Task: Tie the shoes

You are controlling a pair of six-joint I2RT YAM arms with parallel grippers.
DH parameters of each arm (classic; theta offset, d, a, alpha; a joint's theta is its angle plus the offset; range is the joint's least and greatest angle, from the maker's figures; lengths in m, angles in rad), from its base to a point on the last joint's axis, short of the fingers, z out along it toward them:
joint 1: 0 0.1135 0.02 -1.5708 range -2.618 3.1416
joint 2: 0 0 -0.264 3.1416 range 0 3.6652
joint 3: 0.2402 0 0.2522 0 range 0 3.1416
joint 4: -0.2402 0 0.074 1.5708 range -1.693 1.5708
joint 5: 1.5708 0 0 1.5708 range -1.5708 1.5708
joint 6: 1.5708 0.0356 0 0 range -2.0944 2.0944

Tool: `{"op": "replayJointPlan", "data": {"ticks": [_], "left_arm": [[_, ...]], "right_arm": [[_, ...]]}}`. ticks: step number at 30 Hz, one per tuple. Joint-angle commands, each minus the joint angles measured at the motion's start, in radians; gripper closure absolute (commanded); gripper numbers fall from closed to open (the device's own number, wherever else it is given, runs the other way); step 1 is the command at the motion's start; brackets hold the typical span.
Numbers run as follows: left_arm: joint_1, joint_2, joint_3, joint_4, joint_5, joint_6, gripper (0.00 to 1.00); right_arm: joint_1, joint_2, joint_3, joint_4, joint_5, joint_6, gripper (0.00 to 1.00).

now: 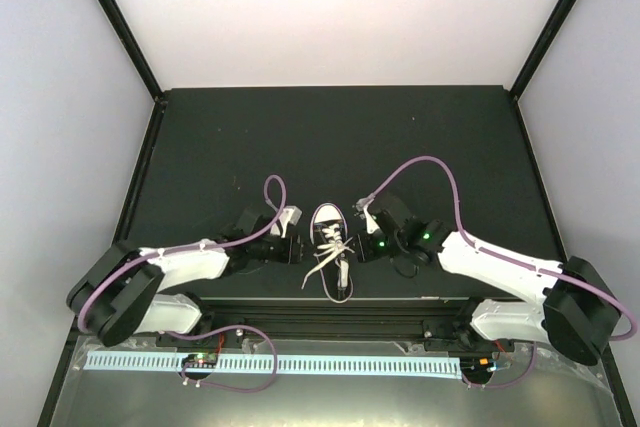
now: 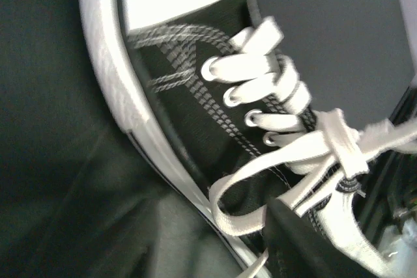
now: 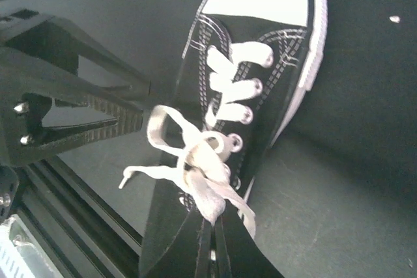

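The black sneaker [image 1: 331, 247] lies between the arms, its white toe cap [image 1: 329, 215] pointing away. Its white laces [image 1: 328, 252] are crossed in a loose knot over the tongue [image 3: 205, 154], and one free end trails left [image 3: 127, 175]. My right gripper [image 3: 221, 226] is shut on a lace loop [image 3: 212, 193] just behind the knot; it sits against the shoe's right side in the top view [image 1: 362, 244]. My left gripper [image 1: 297, 247] is open at the shoe's left side. One dark finger [image 2: 306, 239] rests next to another lace loop [image 2: 234, 216] hanging over the sole rim [image 2: 111, 83].
The shoe rests on a black mat [image 1: 330, 137] near its front edge. A black metal rail [image 1: 330, 309] runs right behind the heel. White walls enclose the left, right and back. Purple cables [image 1: 440, 172] arch over both arms.
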Motion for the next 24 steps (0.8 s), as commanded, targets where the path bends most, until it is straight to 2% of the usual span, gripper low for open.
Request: {"op": "replayJointPlan", "data": {"ticks": [1, 4, 8, 14, 18, 24], "left_arm": [[-0.009, -0.121, 0.113, -0.188, -0.110, 0.219, 0.46], [-0.034, -0.175, 0.138, -0.174, -0.113, 0.327, 0.39], [-0.067, -0.170, 0.121, -0.067, -0.034, 0.402, 0.38], [-0.102, -0.109, 0.129, -0.034, -0.032, 0.414, 0.40], [-0.112, -0.094, 0.124, -0.020, -0.053, 0.380, 0.39], [-0.112, -0.126, 0.061, 0.036, -0.131, 0.204, 0.38]], "right_arm": [[-0.006, 0.031, 0.068, -0.031, -0.037, -0.049, 0.98], [-0.005, 0.067, 0.108, -0.055, -0.042, -0.065, 0.98], [-0.009, 0.130, 0.153, -0.057, -0.058, -0.074, 0.98], [-0.029, 0.244, 0.198, 0.007, -0.082, -0.082, 0.93], [-0.052, 0.275, 0.212, 0.016, -0.095, -0.099, 0.76], [-0.116, 0.162, 0.168, -0.015, -0.089, -0.120, 0.37]]}}
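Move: The knot on the shoe lies about 10 cm to the left hand's right, some 2 cm ahead of it and 3 cm higher; from this hand the white toe cap is roughly 10 cm ahead and 8 cm right, and the loose lace tail's end some 9 cm back and 2 cm right. The right hand, shut on a lace loop, has the knot about 5 cm to its left, level with it fore and aft and 3 cm below. Straight up goes the left hand first, nearly 8 cm as its part-open fingers spread wider; it then sinks about 2 cm while moving rightward towards the knot, 3 cm in all, the wrist tipping back some 25 degrees. The right hand, still pinching the loop, moves left and then forward over the lacing, dips, and opens its fingers to let the loop go, starting to rise again. ##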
